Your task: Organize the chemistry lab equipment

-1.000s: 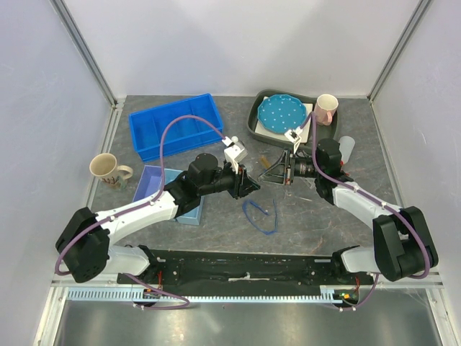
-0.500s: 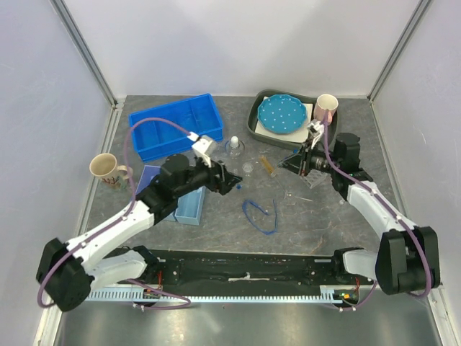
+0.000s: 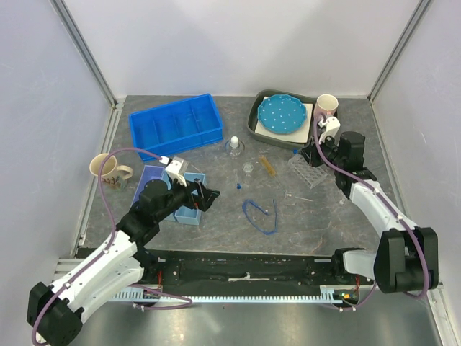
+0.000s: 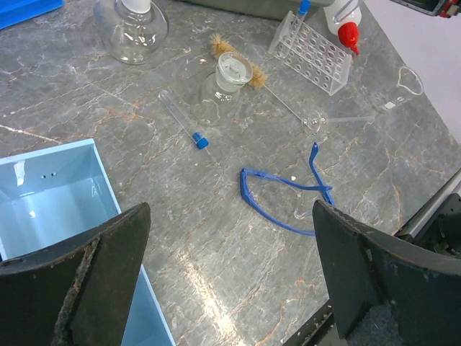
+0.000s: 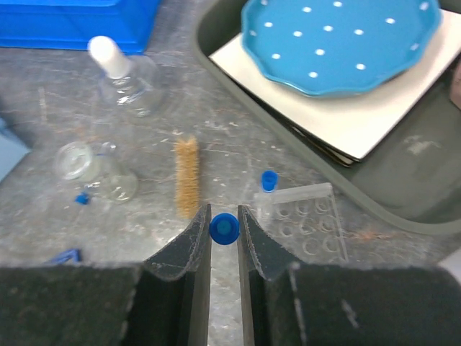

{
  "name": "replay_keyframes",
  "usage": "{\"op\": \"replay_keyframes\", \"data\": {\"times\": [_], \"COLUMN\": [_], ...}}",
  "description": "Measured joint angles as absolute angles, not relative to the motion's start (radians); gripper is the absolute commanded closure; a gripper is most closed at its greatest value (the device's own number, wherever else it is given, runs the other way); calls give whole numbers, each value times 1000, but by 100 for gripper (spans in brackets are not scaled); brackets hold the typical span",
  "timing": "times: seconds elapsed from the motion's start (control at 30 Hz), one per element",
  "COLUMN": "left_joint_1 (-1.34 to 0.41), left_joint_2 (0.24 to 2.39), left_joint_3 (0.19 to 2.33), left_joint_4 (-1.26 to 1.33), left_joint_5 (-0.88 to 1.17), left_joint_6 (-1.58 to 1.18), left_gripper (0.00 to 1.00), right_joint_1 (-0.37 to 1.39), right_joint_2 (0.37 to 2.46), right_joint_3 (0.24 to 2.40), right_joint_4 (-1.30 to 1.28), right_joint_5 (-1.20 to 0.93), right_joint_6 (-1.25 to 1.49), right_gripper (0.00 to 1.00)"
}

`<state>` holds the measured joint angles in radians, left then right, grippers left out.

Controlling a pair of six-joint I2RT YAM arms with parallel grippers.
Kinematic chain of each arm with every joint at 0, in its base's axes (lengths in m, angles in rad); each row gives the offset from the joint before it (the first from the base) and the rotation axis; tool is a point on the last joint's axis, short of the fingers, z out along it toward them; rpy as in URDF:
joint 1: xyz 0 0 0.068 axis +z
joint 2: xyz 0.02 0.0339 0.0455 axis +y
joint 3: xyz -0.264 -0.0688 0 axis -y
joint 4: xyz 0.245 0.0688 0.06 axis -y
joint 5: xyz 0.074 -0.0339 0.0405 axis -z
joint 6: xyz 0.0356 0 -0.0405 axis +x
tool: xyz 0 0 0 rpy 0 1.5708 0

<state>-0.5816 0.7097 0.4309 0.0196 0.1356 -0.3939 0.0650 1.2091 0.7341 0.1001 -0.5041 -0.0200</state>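
My right gripper (image 5: 224, 218) is shut on a blue-capped tube (image 5: 224, 229), seen end-on, just left of the clear tube rack (image 5: 306, 220). One blue-capped tube (image 5: 269, 182) stands in the rack. In the top view the right gripper (image 3: 310, 154) hovers by the rack (image 3: 305, 171). My left gripper (image 4: 230, 277) is open and holds nothing, above bare table beside the light blue box (image 4: 50, 209). Ahead of it lie the blue safety glasses (image 4: 284, 200), a loose blue-capped tube (image 4: 184, 121), a small flask (image 4: 223, 83), the dropper bottle (image 4: 133, 29) and the red-capped squeeze bottle (image 4: 347, 25).
An amber brush (image 5: 186, 176) lies left of the rack. A grey tray (image 3: 256, 124) with the polka-dot plate (image 3: 281, 114) and a pink mug (image 3: 326, 108) stand at the back right. A blue bin (image 3: 175, 125) stands back left, a beige mug (image 3: 106, 169) at the left.
The left gripper has opened and drawn back from the table's middle toward the near left. The right gripper has carried its tube back and to the right, up to the rack.
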Motion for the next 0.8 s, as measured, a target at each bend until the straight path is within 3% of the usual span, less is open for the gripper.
{"op": "replay_keyframes", "data": {"times": [0.37, 0.8], "left_joint_1": [-582, -582], "left_joint_2": [654, 664], "left_joint_3": [410, 402], "left_joint_4": [-8, -14], "left_joint_5": [109, 104], "left_joint_6": [-411, -415], "left_gripper": [0, 0], "right_joint_1": [65, 65], "right_joint_2": [1362, 1564], "right_joint_3": [756, 838], "right_joint_4": [197, 224], "right_joint_5": [-318, -290], "right_joint_6": [-19, 41], "right_gripper": [83, 82]}}
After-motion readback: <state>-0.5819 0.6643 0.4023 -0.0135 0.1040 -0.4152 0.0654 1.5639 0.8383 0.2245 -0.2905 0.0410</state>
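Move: The free holes at the test-tube rack's far end, where my right hand's held tube is bound, lie about 7 cm ahead of that hand, 3 cm to its right and some 14 cm below. The capped tube already standing there is 6 cm ahead and 1 cm right of my right hand. The brush lies 2 cm ahead and 9 cm left; the grey tray's middle is 19 cm straight ahead. From my left hand, the rack end is roughly 21 cm ahead and 37 cm right. Keeping my right fingers shut on the blue-capped tube, I carry it forward and down, at first also to the right, about 7 cm each ahead and down. I turn the hand some 10 degrees clockwise and tip it slightly down, then finish almost straight down into the rack's far end, just right of the standing tube. ##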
